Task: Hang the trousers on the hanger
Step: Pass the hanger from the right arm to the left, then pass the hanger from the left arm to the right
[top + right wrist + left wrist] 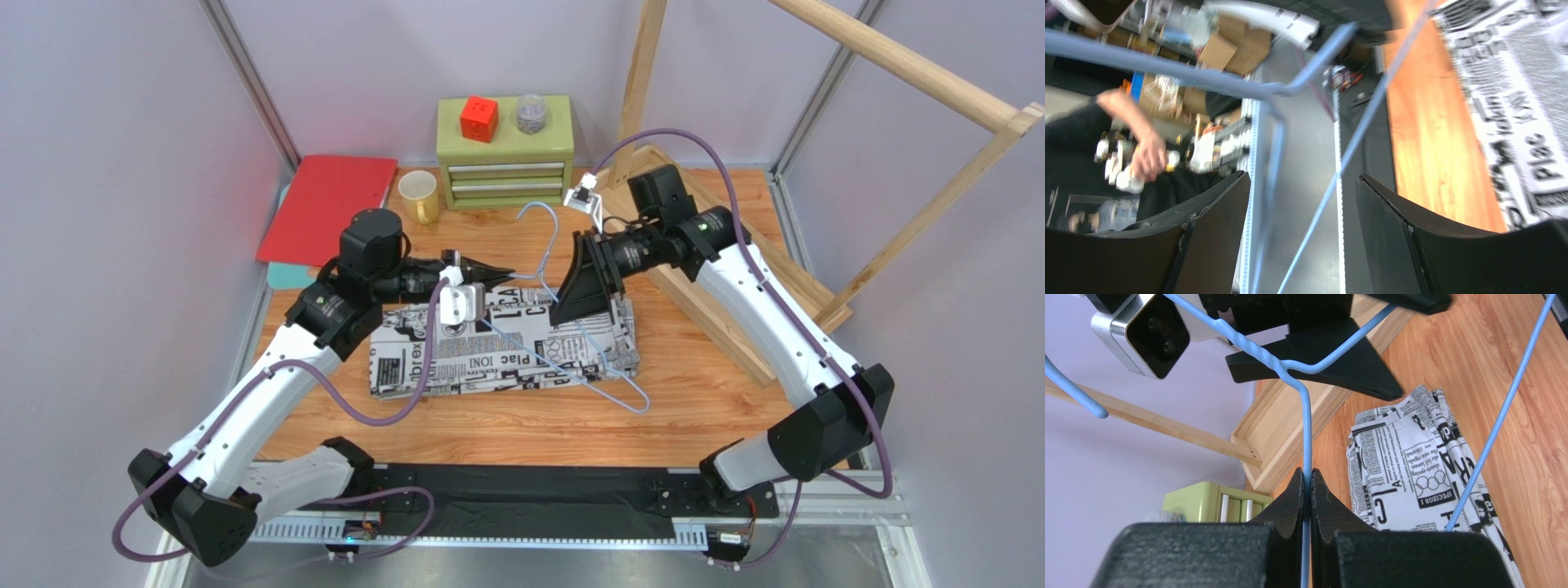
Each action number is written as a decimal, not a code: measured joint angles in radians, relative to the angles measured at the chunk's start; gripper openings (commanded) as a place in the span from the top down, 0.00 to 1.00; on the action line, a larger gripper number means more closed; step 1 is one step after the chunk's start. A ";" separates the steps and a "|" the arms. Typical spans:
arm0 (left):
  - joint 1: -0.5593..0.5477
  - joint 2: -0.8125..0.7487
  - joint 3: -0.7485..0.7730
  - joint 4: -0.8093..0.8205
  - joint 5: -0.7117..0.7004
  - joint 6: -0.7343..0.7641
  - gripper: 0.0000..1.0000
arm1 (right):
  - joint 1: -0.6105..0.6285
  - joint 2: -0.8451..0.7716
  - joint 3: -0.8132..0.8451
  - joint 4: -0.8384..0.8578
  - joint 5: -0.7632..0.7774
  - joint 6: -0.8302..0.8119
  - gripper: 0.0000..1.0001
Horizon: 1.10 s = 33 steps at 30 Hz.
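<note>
The trousers (pixel 503 349), white with black newspaper print, lie folded flat in the middle of the table; they also show in the left wrist view (pixel 1407 471) and the right wrist view (pixel 1524 104). The pale blue wire hanger (pixel 551 239) stands tilted above them, hook toward the back. My left gripper (pixel 491 270) is shut on one hanger wire (pixel 1306 429), pinched between its fingertips (pixel 1298 484). My right gripper (pixel 589 288) is open just right of it. The blurred hanger wires (pixel 1278 147) pass between its spread fingers (pixel 1223 214) without touching them.
A wooden rack frame (pixel 736 306) leans at the back right. At the back stand a green drawer cabinet (pixel 505 153) with a red cube (pixel 478 119) and a clear jar (pixel 530 113), a yellow mug (pixel 420 194) and a red folder (pixel 325 208).
</note>
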 measured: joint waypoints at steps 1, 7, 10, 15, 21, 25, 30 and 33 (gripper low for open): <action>0.000 -0.001 -0.001 0.001 -0.003 0.000 1.00 | -0.021 0.000 -0.002 0.016 0.013 0.024 0.32; 0.000 0.002 -0.002 0.001 -0.013 -0.006 1.00 | -0.115 -0.032 -0.057 0.185 0.056 0.193 0.41; 0.000 0.015 -0.002 0.001 -0.013 -0.008 1.00 | -0.109 -0.075 -0.092 0.283 0.049 0.271 0.45; 0.000 0.035 -0.002 0.001 -0.002 -0.009 1.00 | -0.075 -0.134 -0.118 0.345 0.042 0.307 0.46; 0.001 0.065 0.024 -0.034 0.046 -0.010 1.00 | -0.053 -0.136 -0.118 0.306 0.075 0.237 0.57; 0.003 0.089 0.056 -0.068 0.073 -0.011 1.00 | -0.049 -0.132 -0.118 0.252 0.093 0.168 0.75; 0.016 0.122 0.087 -0.084 0.104 -0.034 1.00 | -0.035 -0.128 -0.118 0.202 0.096 0.127 1.00; 0.020 0.134 0.094 -0.098 0.136 -0.036 0.97 | -0.025 -0.128 -0.124 0.176 0.107 0.114 1.00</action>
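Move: The hanger's near shoulder wire, beside the neck, already runs between the right hand's open fingers, roughly 1 cm left of and 1 cm above the hand point, level with it fore and aft. From the left hand, which already pinches the other side of the neck, that wire is about 6 cm to the right and 3 cm back. The folded trousers lie about 8 cm ahead, 9 cm left and 30 cm below the right hand. The right hand goes about 4 cm forward, 3 back, and pinches the hanger near its neck, left still holding. ##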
